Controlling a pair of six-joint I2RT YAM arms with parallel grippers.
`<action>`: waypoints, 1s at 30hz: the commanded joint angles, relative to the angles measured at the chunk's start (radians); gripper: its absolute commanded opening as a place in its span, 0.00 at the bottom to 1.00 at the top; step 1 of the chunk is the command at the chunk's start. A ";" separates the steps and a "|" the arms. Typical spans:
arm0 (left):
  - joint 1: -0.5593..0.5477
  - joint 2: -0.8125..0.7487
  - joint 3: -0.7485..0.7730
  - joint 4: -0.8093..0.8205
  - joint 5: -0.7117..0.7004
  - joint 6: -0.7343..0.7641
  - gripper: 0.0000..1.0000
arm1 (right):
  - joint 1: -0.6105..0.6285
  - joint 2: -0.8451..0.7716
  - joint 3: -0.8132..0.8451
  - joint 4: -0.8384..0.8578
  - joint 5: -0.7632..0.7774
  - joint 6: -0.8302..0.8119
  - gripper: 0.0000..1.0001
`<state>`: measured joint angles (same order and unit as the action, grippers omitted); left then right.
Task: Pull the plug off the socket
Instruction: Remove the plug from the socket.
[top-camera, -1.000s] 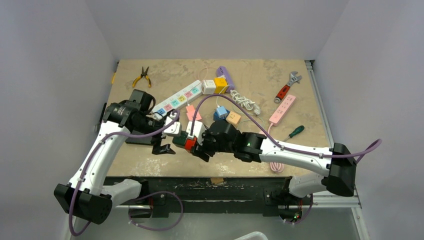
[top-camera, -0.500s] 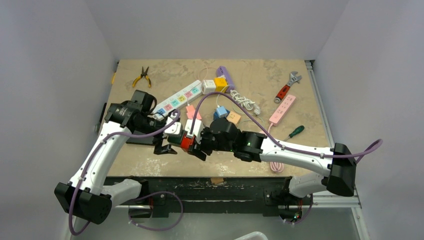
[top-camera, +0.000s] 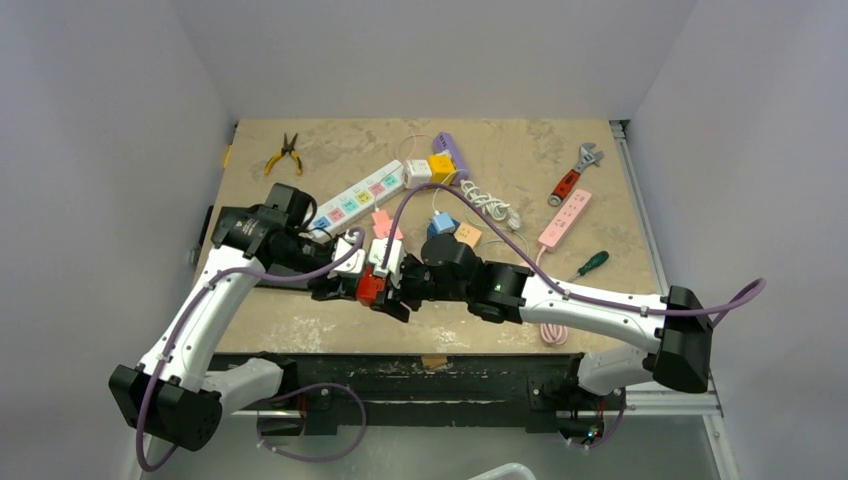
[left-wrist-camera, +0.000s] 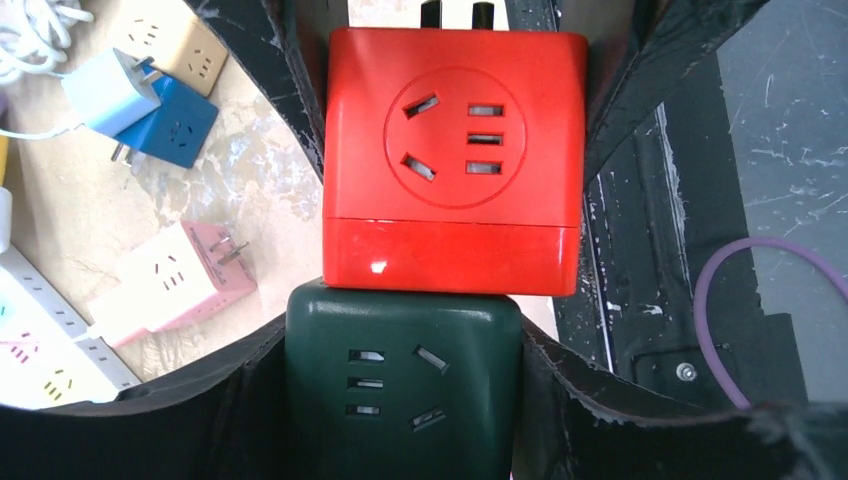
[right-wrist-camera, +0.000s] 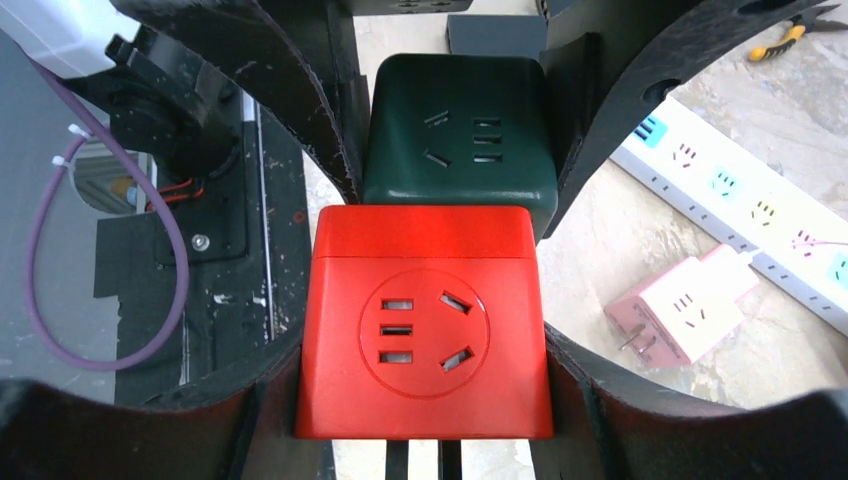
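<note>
A red cube socket (right-wrist-camera: 425, 340) and a dark green cube plug (left-wrist-camera: 405, 385) are joined face to face, held well above the table's front edge (top-camera: 368, 288). My right gripper (right-wrist-camera: 425, 380) is shut on the red cube's sides, and the cube's two prongs point back toward the wrist. My left gripper (left-wrist-camera: 405, 350) faces it from the left, its fingers (left-wrist-camera: 250, 400) pressed against both sides of the green cube. In the top view the two grippers meet nose to nose, the left gripper (top-camera: 335, 288) and the right gripper (top-camera: 388, 290).
Behind the grippers lie a pink cube adapter (top-camera: 385, 222), a white power strip (top-camera: 355, 197), a blue cube (top-camera: 438, 228) and a tan cube (top-camera: 467, 236). A pink strip (top-camera: 565, 218), a screwdriver (top-camera: 590, 263), a wrench (top-camera: 575, 172) and pliers (top-camera: 285, 153) lie farther off.
My left gripper has closed from wide open onto the green cube's sides. The right gripper has shifted slightly left with the red cube.
</note>
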<state>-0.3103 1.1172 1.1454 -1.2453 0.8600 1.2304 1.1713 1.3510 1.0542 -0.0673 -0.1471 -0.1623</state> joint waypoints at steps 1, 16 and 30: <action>-0.014 -0.021 0.019 0.051 -0.010 0.011 0.16 | 0.005 -0.030 0.036 0.088 -0.045 0.000 0.00; 0.077 0.014 -0.041 0.155 -0.226 -0.036 0.00 | -0.015 -0.215 -0.118 -0.004 0.066 0.031 0.00; -0.035 0.082 -0.106 0.329 -0.447 -0.160 0.00 | -0.298 -0.244 -0.207 -0.103 0.225 0.354 0.00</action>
<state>-0.2321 1.2114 1.0714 -1.0435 0.5190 1.2121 1.0622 1.0508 0.8520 -0.1745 -0.0078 -0.0364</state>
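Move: The left hand grips the green plug, still seated in the red socket adapter that the right hand grips; the red adapter's middle is about 6 cm to the left hand's right, level with it, and the green one about 6 cm to the right hand's left. On the table some 15 cm below, from the left hand: the pink adapter roughly 12 cm ahead and 6 cm right, the white power strip's middle about 21 cm straight ahead. Both hands keep their grips and draw apart along the joint between the two adapters, at first barely giving a centimetre or so, then quickly: the right hand pulls the red adapter about 9 cm to the right, edging forward at the end and turning some 15 degrees clockwise. The left hand takes the green plug the other way, about 7 cm forward and 5 to 6 cm each to the left and down, its fingers tipping some 15 degrees further down and swinging counter-clockwise. ##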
